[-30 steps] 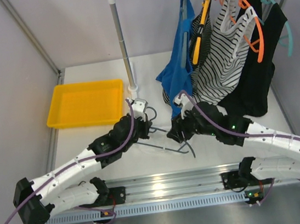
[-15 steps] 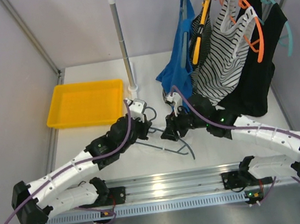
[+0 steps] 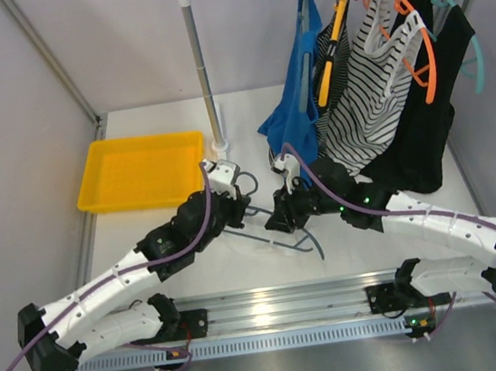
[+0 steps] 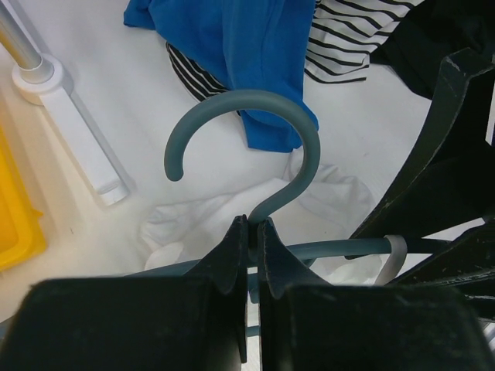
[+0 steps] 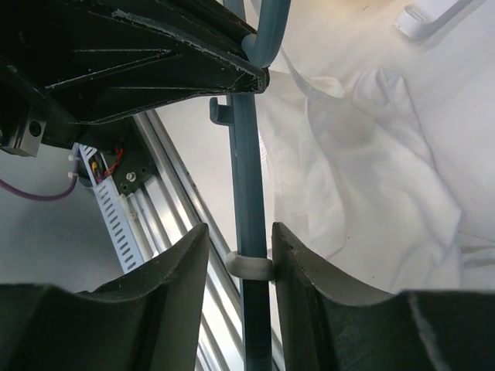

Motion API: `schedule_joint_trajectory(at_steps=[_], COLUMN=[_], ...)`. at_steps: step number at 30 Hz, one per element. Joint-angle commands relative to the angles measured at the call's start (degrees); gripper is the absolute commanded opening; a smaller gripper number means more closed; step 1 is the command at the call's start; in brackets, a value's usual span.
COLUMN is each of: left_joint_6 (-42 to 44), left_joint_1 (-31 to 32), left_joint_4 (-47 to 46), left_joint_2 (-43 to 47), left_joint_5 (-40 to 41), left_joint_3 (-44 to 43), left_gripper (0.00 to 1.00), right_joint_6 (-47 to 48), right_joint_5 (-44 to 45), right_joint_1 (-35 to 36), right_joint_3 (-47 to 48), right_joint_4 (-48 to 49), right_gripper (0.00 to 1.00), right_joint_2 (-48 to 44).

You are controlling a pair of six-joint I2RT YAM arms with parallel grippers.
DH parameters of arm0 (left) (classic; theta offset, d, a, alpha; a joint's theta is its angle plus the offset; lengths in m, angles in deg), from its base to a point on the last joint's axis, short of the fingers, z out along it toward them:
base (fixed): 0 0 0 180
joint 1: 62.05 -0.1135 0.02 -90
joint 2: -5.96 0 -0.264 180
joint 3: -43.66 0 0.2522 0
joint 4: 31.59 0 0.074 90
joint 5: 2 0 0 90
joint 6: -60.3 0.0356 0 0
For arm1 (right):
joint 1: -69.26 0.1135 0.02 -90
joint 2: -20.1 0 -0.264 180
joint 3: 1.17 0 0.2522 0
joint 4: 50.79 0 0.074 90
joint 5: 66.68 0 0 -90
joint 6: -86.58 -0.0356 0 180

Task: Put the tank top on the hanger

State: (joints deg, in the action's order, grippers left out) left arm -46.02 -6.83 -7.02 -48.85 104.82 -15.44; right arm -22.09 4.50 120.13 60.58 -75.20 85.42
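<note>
The grey-blue hanger (image 4: pixel 305 139) lies low over the table, its hook pointing away. My left gripper (image 4: pixel 253 224) is shut on its neck just below the hook. The white tank top (image 4: pixel 193 220) lies crumpled on the table under the hanger. One narrow strap (image 5: pixel 249 267) is looped round the hanger (image 5: pixel 249 170) arm. My right gripper (image 5: pixel 240 228) straddles that arm at the strap, jaws apart: the right finger touches the strap, the left finger stands clear of it. Seen from above, the left gripper (image 3: pixel 238 212) and right gripper (image 3: pixel 280 222) meet over the hanger (image 3: pixel 304 247).
A yellow tray (image 3: pixel 141 170) sits at the back left. The rack pole (image 3: pixel 203 72) and its base (image 3: pixel 220 145) stand just behind the grippers. On the rail hang a blue top (image 3: pixel 297 106), a striped top (image 3: pixel 366 106), a black garment (image 3: pixel 423 126), orange hangers (image 3: pixel 421 44) and a teal hanger (image 3: pixel 471 37).
My right arm has swung in to the left over the hanger arm, and its jaws have narrowed. The left gripper with the hanger has risen slightly.
</note>
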Motion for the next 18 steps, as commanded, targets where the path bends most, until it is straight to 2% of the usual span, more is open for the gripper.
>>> schedule_joint_trajectory(at_steps=[1,4,7,8,9,16,18], left_joint_6=[0.8,0.8,0.7,0.7,0.7,1.1,1.1], left_joint_1=[0.1,0.3,0.3,0.3,0.4,0.6,0.6], left_joint_4=[-1.1,-1.1,-1.1,-1.1,-1.1,0.7,1.1], left_joint_2=[1.7,2.0,2.4,2.5,2.5,2.3,2.3], left_joint_5=[0.5,0.5,0.7,0.7,0.8,1.6,2.2], left_joint_3=[-2.6,-2.7,-3.3,-3.4,-3.7,-6.5,-7.1], left_gripper=[0.00,0.00,0.00,0.00,0.00,0.00,0.05], right_joint_6=[-0.2,-0.5,-1.1,-1.3,-1.4,-2.5,-2.6], right_joint_5=[1.1,1.5,2.3,2.9,3.2,10.1,13.6], right_joint_1=[0.6,0.8,1.2,1.3,1.5,3.6,4.1], right_joint_3=[0.4,0.7,1.3,1.5,1.7,2.8,2.8], right_joint_4=[2.9,2.8,2.5,2.3,2.2,2.6,2.9], right_gripper=[0.39,0.34,0.18,0.07,0.01,0.00,0.00], right_joint_2=[-0.5,-0.6,-0.5,-0.5,-0.7,-4.3,-6.1])
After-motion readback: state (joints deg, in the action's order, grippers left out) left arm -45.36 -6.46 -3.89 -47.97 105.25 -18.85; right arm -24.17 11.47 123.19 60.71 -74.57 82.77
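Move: The right hand's part-open fingers already straddle the hanger's sloping arm, where a white band wraps it, within about 1 cm of the hand point. The hanger's neck, held by the left hand, is some 9 cm left, 5 ahead and 3 above; the tank top lies crumpled about 18 cm below, some 2 ahead and 3 left. From the left hand the banded spot is about 9 cm right, 5 back and 3 down. The right hand stays almost in place while its fingers close from less than half open to nearly shut, pinching the grey hanger arm at the white band, and then it rises some 1.5 cm with its wrist turning only slightly. The left hand keeps its pinch on the hanger's neck just below the hook and rises about 2 cm alongside, nearly level-wristed, so both hands lift the hanger away from the table together. ##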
